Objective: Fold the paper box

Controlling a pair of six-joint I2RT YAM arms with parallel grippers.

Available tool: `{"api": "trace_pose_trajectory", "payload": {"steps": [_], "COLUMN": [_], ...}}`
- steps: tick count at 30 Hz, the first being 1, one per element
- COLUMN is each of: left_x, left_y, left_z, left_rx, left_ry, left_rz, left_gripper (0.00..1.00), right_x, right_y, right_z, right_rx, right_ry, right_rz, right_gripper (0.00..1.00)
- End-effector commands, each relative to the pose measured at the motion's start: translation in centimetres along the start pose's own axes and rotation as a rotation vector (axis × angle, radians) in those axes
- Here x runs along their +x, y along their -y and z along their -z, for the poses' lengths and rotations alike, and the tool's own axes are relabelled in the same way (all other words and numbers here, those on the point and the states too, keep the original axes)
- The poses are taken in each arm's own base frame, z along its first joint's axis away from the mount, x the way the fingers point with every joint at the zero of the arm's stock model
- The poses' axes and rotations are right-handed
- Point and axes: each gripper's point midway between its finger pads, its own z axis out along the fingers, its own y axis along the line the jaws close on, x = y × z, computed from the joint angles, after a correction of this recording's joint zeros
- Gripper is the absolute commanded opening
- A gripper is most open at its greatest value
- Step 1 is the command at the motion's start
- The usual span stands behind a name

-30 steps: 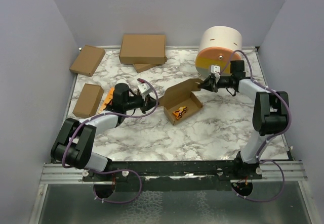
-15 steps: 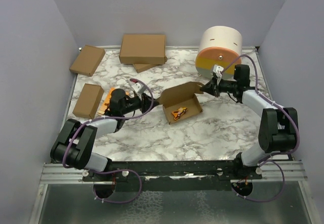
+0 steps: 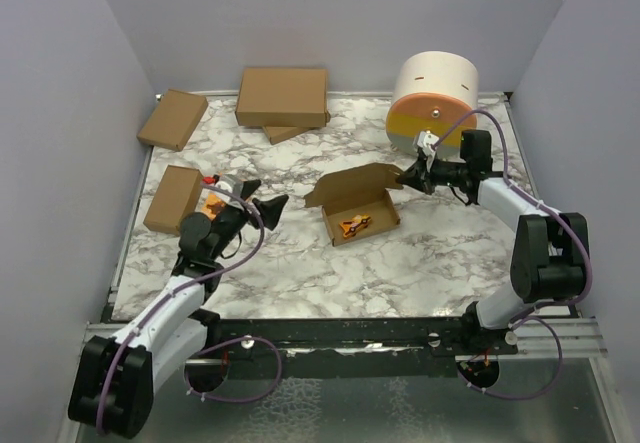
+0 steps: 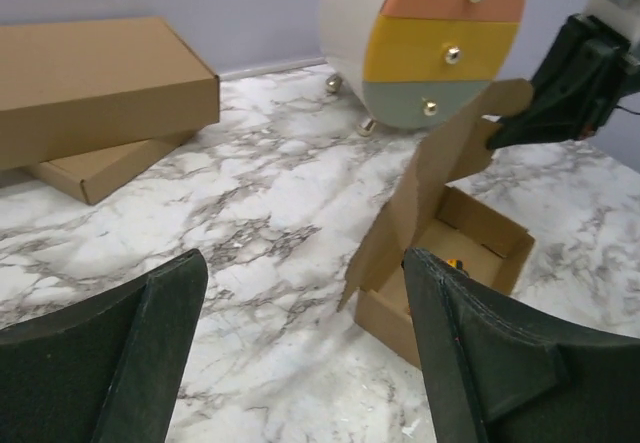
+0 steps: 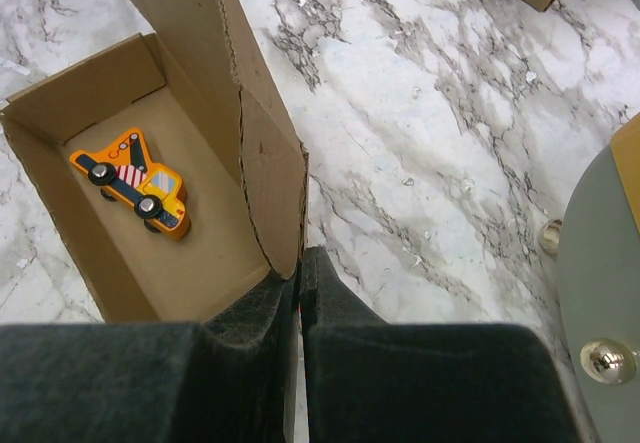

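The paper box [image 3: 372, 213] is a small brown open carton in the middle of the table, with an orange toy truck [image 3: 354, 225] inside. Its lid flap [image 3: 352, 180] stands raised. My right gripper [image 3: 408, 175] is shut on the flap's right end, and in the right wrist view the fingers [image 5: 340, 313] pinch the flap [image 5: 262, 178] just beside the truck [image 5: 135, 183]. My left gripper [image 3: 262, 196] is open and empty, a short way left of the box. Past its wide fingers [image 4: 500, 353] the left wrist view shows the box [image 4: 470, 233] and the raised flap [image 4: 440, 163].
A round white drawer unit [image 3: 432, 103] with orange, yellow and grey fronts stands at the back right, close behind my right gripper. Larger brown cartons [image 3: 282, 96] [image 3: 173, 119] [image 3: 174, 198] lie at the back left. An orange booklet [image 3: 212, 205] lies by the left arm.
My left gripper has opened and drawn back to the left, away from the box. My right gripper has kept its hold on the flap, which has shifted slightly.
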Motion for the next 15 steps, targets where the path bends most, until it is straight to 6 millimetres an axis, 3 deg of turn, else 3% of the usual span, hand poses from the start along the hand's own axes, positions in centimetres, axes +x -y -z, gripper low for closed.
{"api": "trace_pose_trajectory", "payload": {"steps": [1, 6, 9, 15], "left_x": [2.9, 6.9, 8.1, 7.6], "left_y": [-3.1, -4.0, -3.4, -0.8], "left_z": [-1.1, -3.4, -4.8, -5.8], "left_rx": [-0.118, -0.066, 0.024, 0.202], "left_ry": [-0.132, -0.253, -0.264, -0.163], "left_rz": [-0.005, -0.011, -0.021, -0.050], "left_gripper": [0.74, 0.35, 0.32, 0.36], "right_x": [-1.2, -1.1, -1.2, -1.1], "right_y": [0.1, -0.2, -0.2, -0.1], "right_z": [0.0, -0.1, -0.1, -0.2], "right_rx": [-0.024, -0.040, -0.043, -0.044], "right_ry": [0.023, 0.025, 0.028, 0.026], "right_rz": [0.039, 0.032, 0.028, 0.009], "right_gripper": [0.01, 0.01, 0.01, 0.01]}}
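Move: The lid's left end lies about 6 cm ahead of the left hand, 8 cm to its right and 11 cm lower. The toy car in the box is some 21 cm to that hand's right, 1 cm ahead and 18 cm lower. The right hand is already on the lid's right end; from it the lid's left end is roughly 27 cm left, 3 cm back and 2 cm lower. Left hand drops about 11 cm and forward 5 towards the lid's left end, fingers narrowing; right keeps its pinch. ##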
